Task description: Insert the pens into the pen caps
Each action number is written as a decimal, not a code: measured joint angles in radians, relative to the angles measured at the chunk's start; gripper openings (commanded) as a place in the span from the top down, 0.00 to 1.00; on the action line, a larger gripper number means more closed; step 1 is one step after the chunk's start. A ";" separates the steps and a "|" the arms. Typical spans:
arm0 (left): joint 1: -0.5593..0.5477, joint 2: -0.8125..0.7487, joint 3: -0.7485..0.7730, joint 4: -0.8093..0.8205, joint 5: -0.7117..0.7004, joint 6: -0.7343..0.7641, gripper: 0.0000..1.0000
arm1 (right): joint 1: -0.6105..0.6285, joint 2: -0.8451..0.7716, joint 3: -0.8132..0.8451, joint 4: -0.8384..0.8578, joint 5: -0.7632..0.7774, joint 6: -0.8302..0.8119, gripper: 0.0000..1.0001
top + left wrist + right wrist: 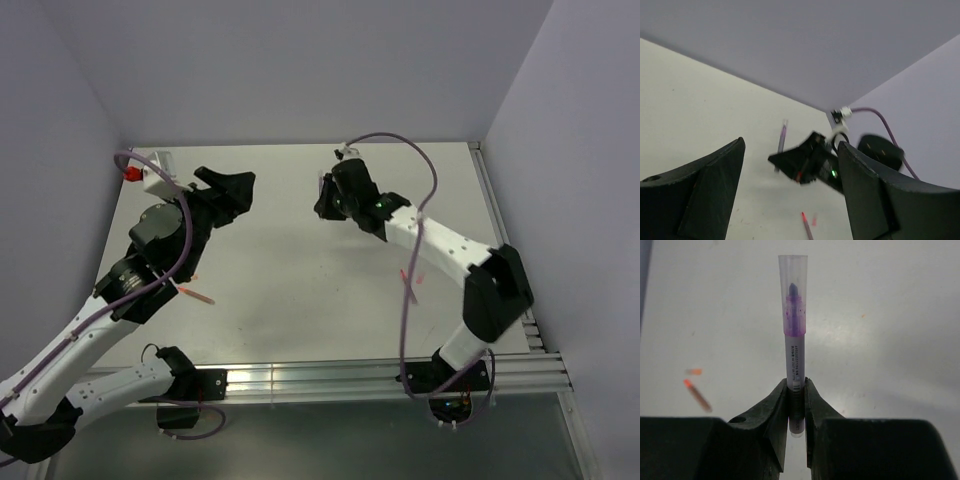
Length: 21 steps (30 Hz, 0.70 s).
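Note:
My right gripper (325, 200) is shut on a pale pen (794, 355) with a purple tip. A translucent pale cap (793, 275) sits over that tip. The left wrist view shows this pen (782, 140) sticking out of the right gripper. My left gripper (232, 190) is open and empty, its fingers (715, 170) wide apart, facing the right gripper. A red-orange pen (200, 297) lies by the left arm with a small pinkish cap (194, 276) beside it. Another red-orange pen (408, 284) and cap (420, 280) lie by the right arm.
The purple cable (405, 320) of the right arm hangs over the pen on the right. A white and red part (150, 168) sits on the left arm's wrist. Walls close the table at the back and both sides. A metal rail (330, 378) runs along the near edge.

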<state>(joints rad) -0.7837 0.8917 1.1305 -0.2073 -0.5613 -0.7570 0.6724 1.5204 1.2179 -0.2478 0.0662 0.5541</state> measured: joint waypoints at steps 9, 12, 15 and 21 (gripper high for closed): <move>0.004 -0.190 -0.106 -0.165 -0.011 -0.019 0.20 | -0.111 0.533 0.449 -0.084 -0.068 -0.073 0.82; 0.005 -0.218 -0.124 -0.208 -0.011 -0.020 0.20 | -0.122 0.634 0.551 -0.130 -0.072 -0.079 0.72; 0.005 -0.229 -0.146 -0.233 -0.009 -0.018 0.20 | -0.134 0.703 0.622 -0.179 -0.074 -0.085 0.65; 0.005 -0.243 -0.182 -0.262 -0.004 -0.013 0.20 | -0.143 0.739 0.662 -0.239 -0.065 -0.096 0.57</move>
<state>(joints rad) -0.7792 0.6487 0.9485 -0.4698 -0.5655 -0.7700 0.5289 2.2597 1.8797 -0.4866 0.0013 0.4583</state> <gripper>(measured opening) 0.801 0.417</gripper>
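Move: The right hand holds the already capped purple pen by its barrel end; the clear table spot it is taken to lies about 17 cm ahead, 4 cm left and 18 cm below. The red pen lies 11 cm back and 19 cm right of that hand. From the empty left hand, the orange cap is roughly 1 cm back, 16 cm left and 39 cm down, the orange pen 6 cm back and 14 cm left, and the table spot 25 cm ahead, 6 cm right. The right hand carries the capped pen about 13 cm forward and as far down towards the clear table, its fingers tipping some 20 degrees steeper, and as it slows it opens them and lets go of the barrel. Meanwhile the left hand, still wide open, sinks about 8 cm and draws back and left some 4 cm each way, towards the orange cap and pen. ##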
